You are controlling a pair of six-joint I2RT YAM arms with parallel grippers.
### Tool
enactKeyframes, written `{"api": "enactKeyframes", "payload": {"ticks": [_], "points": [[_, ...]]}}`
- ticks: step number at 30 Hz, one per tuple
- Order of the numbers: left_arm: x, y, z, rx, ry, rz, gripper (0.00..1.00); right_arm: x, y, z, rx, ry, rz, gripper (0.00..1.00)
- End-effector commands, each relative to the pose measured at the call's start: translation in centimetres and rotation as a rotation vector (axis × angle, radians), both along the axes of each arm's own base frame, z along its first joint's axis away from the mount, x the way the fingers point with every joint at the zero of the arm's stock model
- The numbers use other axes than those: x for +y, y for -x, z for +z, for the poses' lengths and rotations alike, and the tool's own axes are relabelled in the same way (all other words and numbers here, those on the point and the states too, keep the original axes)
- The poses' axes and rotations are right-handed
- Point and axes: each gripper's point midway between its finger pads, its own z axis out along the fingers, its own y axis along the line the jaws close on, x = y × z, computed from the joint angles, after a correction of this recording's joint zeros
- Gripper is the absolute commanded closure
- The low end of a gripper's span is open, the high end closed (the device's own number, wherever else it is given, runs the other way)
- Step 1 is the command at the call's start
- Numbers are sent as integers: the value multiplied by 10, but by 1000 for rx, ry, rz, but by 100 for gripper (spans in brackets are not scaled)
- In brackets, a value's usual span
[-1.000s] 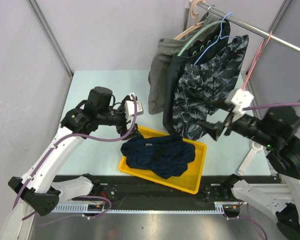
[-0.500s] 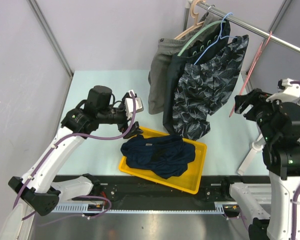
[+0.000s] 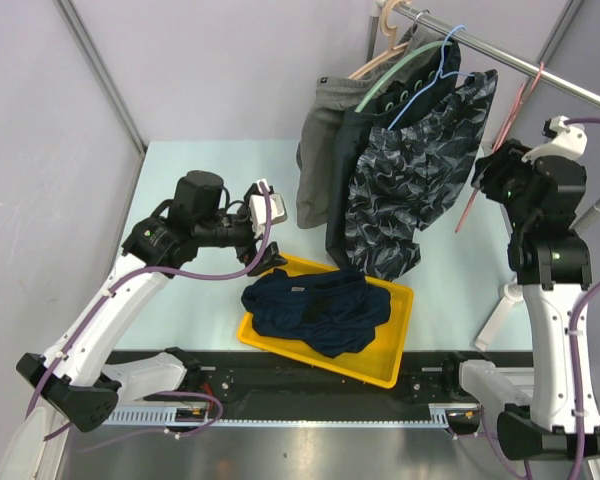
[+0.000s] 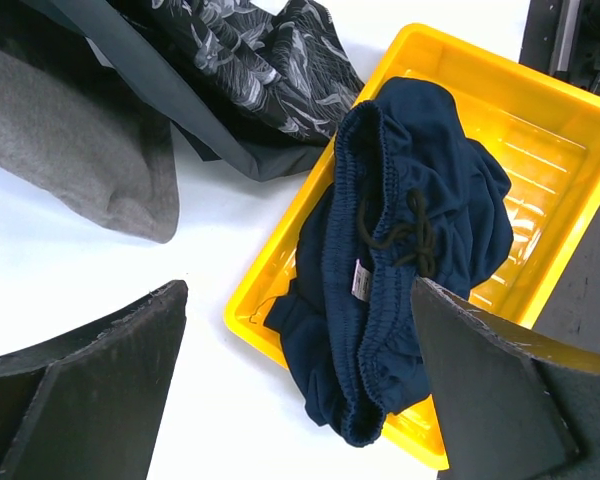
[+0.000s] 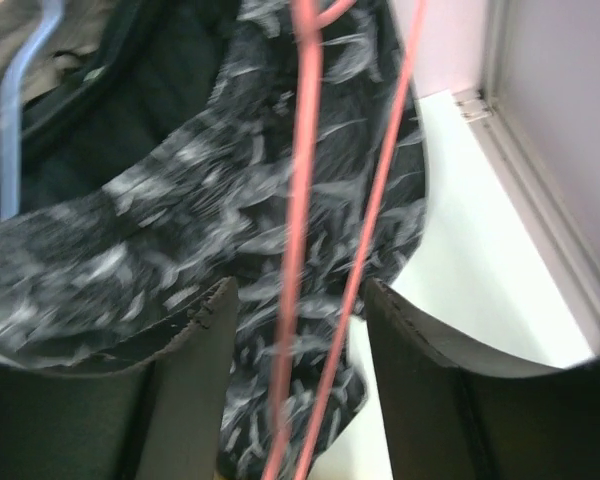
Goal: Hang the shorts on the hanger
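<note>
The dark navy shorts (image 3: 315,308) lie bunched in a yellow tray (image 3: 392,372); the left wrist view shows their waistband, drawstring and white label (image 4: 360,280). My left gripper (image 3: 266,256) hovers open above the tray's far-left corner, holding nothing. The thin pink-red hanger (image 3: 517,112) hangs from the rail at the right. My right gripper (image 3: 483,183) is raised to it. In the right wrist view two of the hanger's wires (image 5: 302,200) run between the fingers (image 5: 300,292), which stand apart with a gap on each side.
Grey shorts (image 3: 320,150) and black-grey patterned shorts (image 3: 420,170) hang from a light-wood-coloured hanger (image 3: 405,72) and a blue one (image 3: 432,85) on the metal rail (image 3: 495,52), just left of the right gripper. Walls close in both sides.
The right arm swung back from beside the patterned shorts to the pink-red hanger, its jaws narrowing around the wires. The left gripper opened a little wider and stayed put.
</note>
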Motion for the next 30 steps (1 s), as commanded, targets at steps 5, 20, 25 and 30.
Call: {"api": "enactKeyframes", "payload": {"ticks": [5,20,25,30], "points": [[3,-3,9,-49,10,4,3,-17,-18,23,-99,-1,-60,82],[2,-5,7,-24,1,20,0,5,16,72,-276,22,63,100],[1,-1,5,-9,11,10,0,25,45,41,-172,-32,157,100],[0,6,10,-23,80,16,0,54,86,13,-153,-5,326,100]]}}
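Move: The near strand of the pink hanger lies about 2 cm ahead of my right hand and 1 cm to its right, level with my open fingers. Its rail passes some 15 cm above my hand, roughly 8 cm ahead and 3 cm to the right. The camouflage shorts hang beyond, about 12 cm ahead, 10 cm left and 6 cm lower. From my idle left hand the hanger is roughly 45 cm to the right, 12 cm ahead and 12 cm higher. I ease my right hand about 2 cm forward and slightly right until the pink hanger's near strand is between my fingers, then pinch it shut. Keeping that grip, I raise it some 5 cm while tipping my fingertips up about 10 degrees, then draw it back about 7 cm and a little left, away from the hanging camouflage shorts, turning slightly counter-clockwise and sinking a bit at the end. ##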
